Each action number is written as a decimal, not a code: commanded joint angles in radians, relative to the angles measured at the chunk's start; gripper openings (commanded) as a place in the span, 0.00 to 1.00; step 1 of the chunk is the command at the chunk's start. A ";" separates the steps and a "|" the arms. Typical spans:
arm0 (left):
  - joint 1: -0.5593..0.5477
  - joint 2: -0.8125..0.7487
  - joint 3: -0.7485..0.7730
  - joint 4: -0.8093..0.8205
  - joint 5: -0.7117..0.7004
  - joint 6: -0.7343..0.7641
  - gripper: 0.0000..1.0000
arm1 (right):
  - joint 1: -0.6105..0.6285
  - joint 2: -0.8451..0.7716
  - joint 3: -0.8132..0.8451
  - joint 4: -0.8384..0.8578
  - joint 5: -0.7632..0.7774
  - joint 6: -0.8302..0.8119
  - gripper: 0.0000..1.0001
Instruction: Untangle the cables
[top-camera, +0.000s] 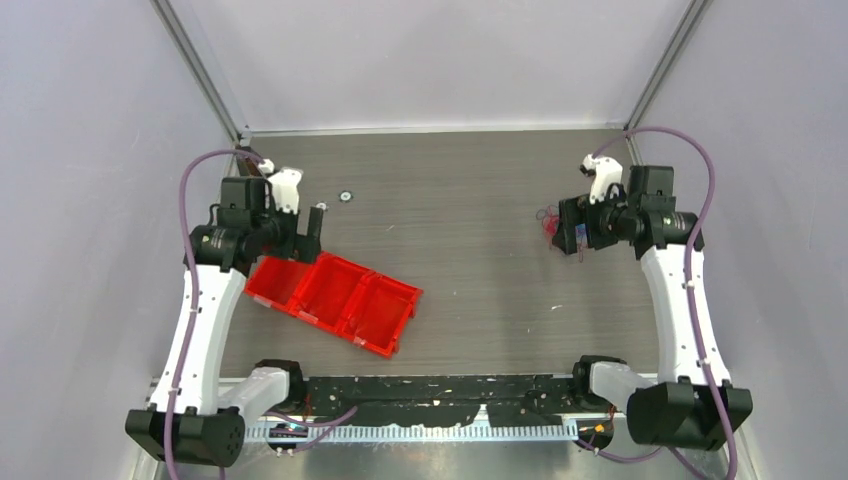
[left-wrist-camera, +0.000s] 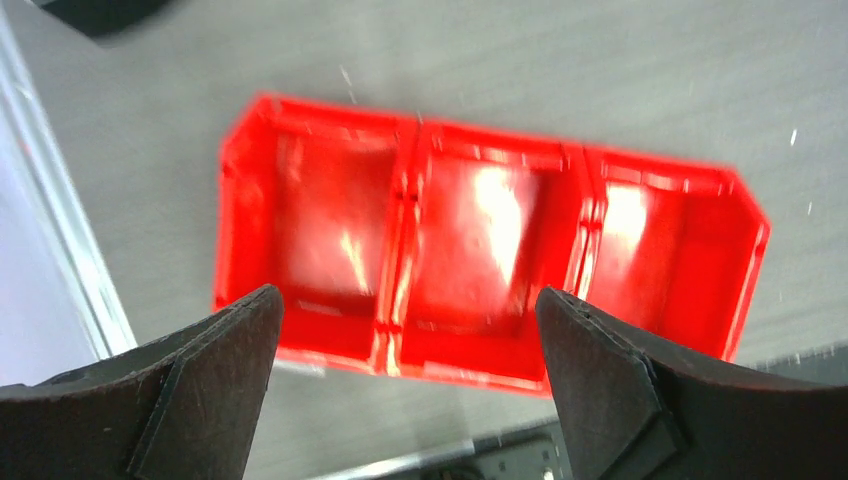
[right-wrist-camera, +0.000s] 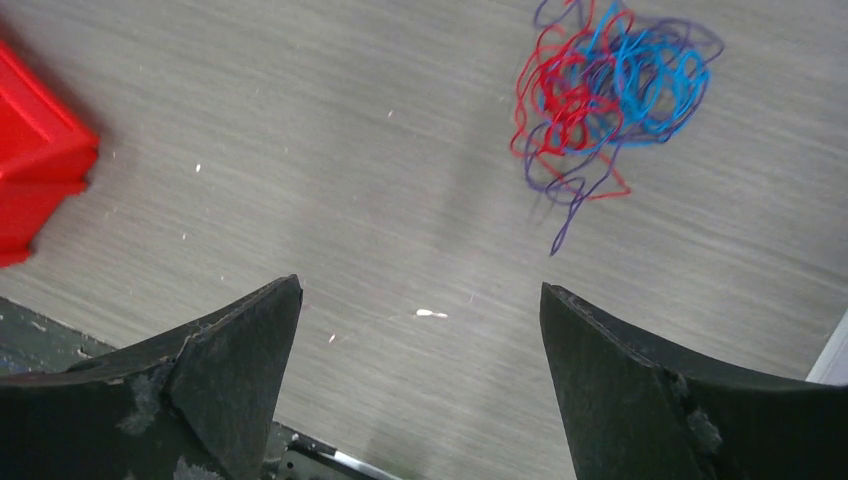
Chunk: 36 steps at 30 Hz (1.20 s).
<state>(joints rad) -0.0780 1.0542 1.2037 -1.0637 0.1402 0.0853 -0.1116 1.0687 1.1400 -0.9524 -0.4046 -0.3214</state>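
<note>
The cables (right-wrist-camera: 605, 90) lie as one tangled clump of thin red, blue and purple strands on the grey wood-grain table (right-wrist-camera: 330, 150). In the right wrist view they are at the upper right, ahead of the fingertips. In the top view the cables (top-camera: 547, 221) sit just left of my right gripper (top-camera: 576, 232). My right gripper (right-wrist-camera: 420, 300) is open and empty, above the table and apart from the clump. My left gripper (top-camera: 303, 218) is at the far left; in its wrist view the left gripper (left-wrist-camera: 408, 293) is open and empty, hovering over the red bin (left-wrist-camera: 490, 150).
The red bin (top-camera: 335, 300) has three compartments, all empty, and lies slanted at the left centre; its corner (right-wrist-camera: 40, 165) shows in the right wrist view. A small round disc (top-camera: 346, 196) lies near the back. A black rail (top-camera: 440, 395) runs along the near edge. Metal frame posts (top-camera: 200, 70) stand at the back corners.
</note>
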 joint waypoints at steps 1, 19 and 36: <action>0.004 -0.069 0.069 0.265 -0.036 0.001 1.00 | -0.003 0.078 0.137 0.040 0.018 0.030 0.95; -0.101 0.063 0.062 0.466 0.176 0.050 1.00 | -0.005 0.613 0.503 -0.034 0.210 -0.149 0.95; -0.129 0.236 0.073 0.482 0.200 0.037 1.00 | -0.002 1.028 0.533 0.042 0.230 -0.105 0.89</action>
<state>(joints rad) -0.2031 1.2736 1.2621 -0.6361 0.3241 0.1341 -0.1135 2.0689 1.6512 -0.9527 -0.1959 -0.4500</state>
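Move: The cable tangle lies about 15 cm ahead of the right hand and 5 cm to its right, some 20 cm below. From the left hand the tangle is roughly 60 cm to the right and 16 cm ahead. The red tray sits almost under the left hand, about 4 cm back, 2 cm right and 20 cm down. Two poker chips lie around 25 cm ahead of that hand and 2 cm left. Swing the right gripper forward about 15 cm and a little right in a shallow arch, then plunge some 20 cm onto the cable tangle, tipping the open fingers down by about 25 degrees. Meanwhile arc the open left gripper up and forward off the tray, then sink rightward towards the tangle, turning clockwise and tilting its tips up. ##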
